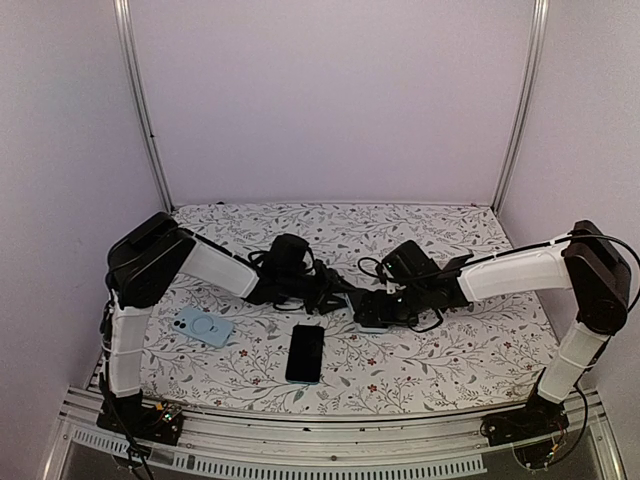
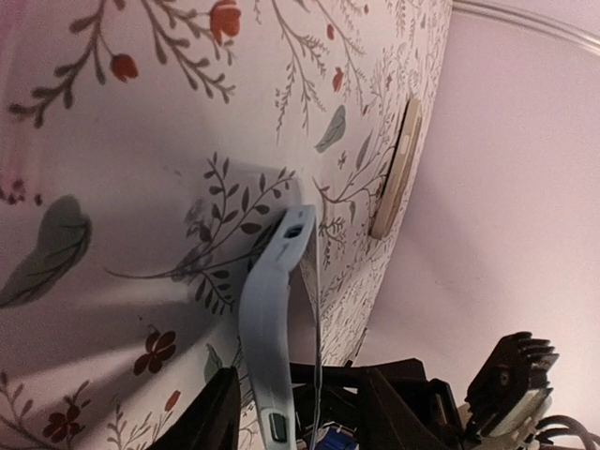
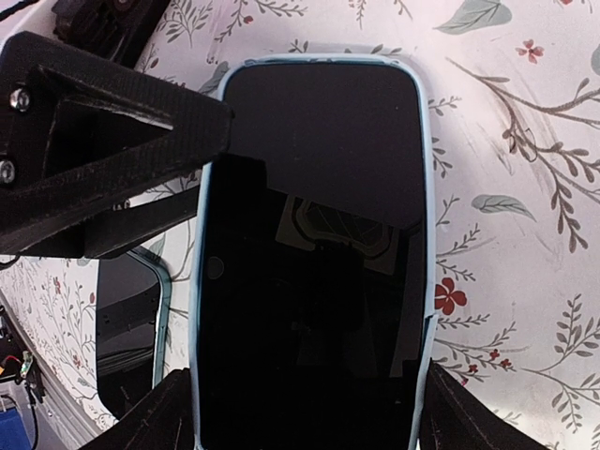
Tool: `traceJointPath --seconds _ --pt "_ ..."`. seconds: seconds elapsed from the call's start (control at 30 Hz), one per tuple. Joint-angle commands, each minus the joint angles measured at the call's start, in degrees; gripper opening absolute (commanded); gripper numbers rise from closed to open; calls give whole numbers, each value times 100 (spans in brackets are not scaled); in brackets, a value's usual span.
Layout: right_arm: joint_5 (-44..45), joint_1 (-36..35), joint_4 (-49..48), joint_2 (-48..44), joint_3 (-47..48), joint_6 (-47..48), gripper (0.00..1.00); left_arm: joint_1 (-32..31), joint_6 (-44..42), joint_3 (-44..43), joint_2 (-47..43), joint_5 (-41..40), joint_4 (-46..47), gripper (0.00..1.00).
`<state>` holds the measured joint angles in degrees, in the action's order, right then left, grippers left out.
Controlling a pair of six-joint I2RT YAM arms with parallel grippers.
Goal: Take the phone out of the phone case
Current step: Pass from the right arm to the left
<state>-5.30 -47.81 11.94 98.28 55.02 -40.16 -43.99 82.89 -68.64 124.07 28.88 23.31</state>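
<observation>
A phone [image 3: 309,234] with a black screen sits in a light blue phone case [image 3: 427,187]. It is held above the floral cloth at mid table [image 1: 372,323]. My right gripper [image 3: 305,422] is shut across the case's width, a finger against each long side. My left gripper [image 2: 300,412] comes in from the left [image 1: 342,296]. Its fingers straddle the case's edge [image 2: 264,319], which bows away from the thin phone edge; a gap shows on the right finger's side. One left finger [image 3: 103,141] lies over the phone's top left corner.
A second dark phone [image 1: 305,353] lies flat near the front of the floral cloth [image 1: 450,350], just left of the held one [image 3: 127,328]. A separate light blue case with a round ring [image 1: 203,326] lies at the left. Walls enclose three sides.
</observation>
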Motion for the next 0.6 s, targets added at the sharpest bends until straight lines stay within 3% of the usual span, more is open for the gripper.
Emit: traceJointPath --seconds 0.0,0.13,0.57 --pt "-155 35 -233 -237 -65 -53 52 -83 73 -182 197 35 131 43" --pt "-164 31 -262 -263 -97 -53 52 -114 139 -217 261 29 218 39" --pt "-195 50 -263 -307 -82 -11 53 -89 318 -176 305 139 769 13"
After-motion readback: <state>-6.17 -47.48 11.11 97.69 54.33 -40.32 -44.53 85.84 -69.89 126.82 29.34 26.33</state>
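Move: The cased phone, held tilted in the right hand, has its middle about 4 cm to the left hand's right and some 3 cm back, at about the same height; its left long edge is already between the left fingers. From the right hand that middle is roughly 4 cm ahead and 3 cm left. The other phone lies about 9 cm left and 15 cm back of the left hand, 4 cm lower; the beige case lies some 16 cm to the right hand's right and 2 cm ahead, also lower. The left fingers come together on the left long edge of the cased phone, near its far end, one pad over the screen and one beneath, going from about half open to nearly shut. Meanwhile the left hand eases about 1 cm right, farther over the phone, and sinks slightly. The right hand keeps its hold and stays in place. ##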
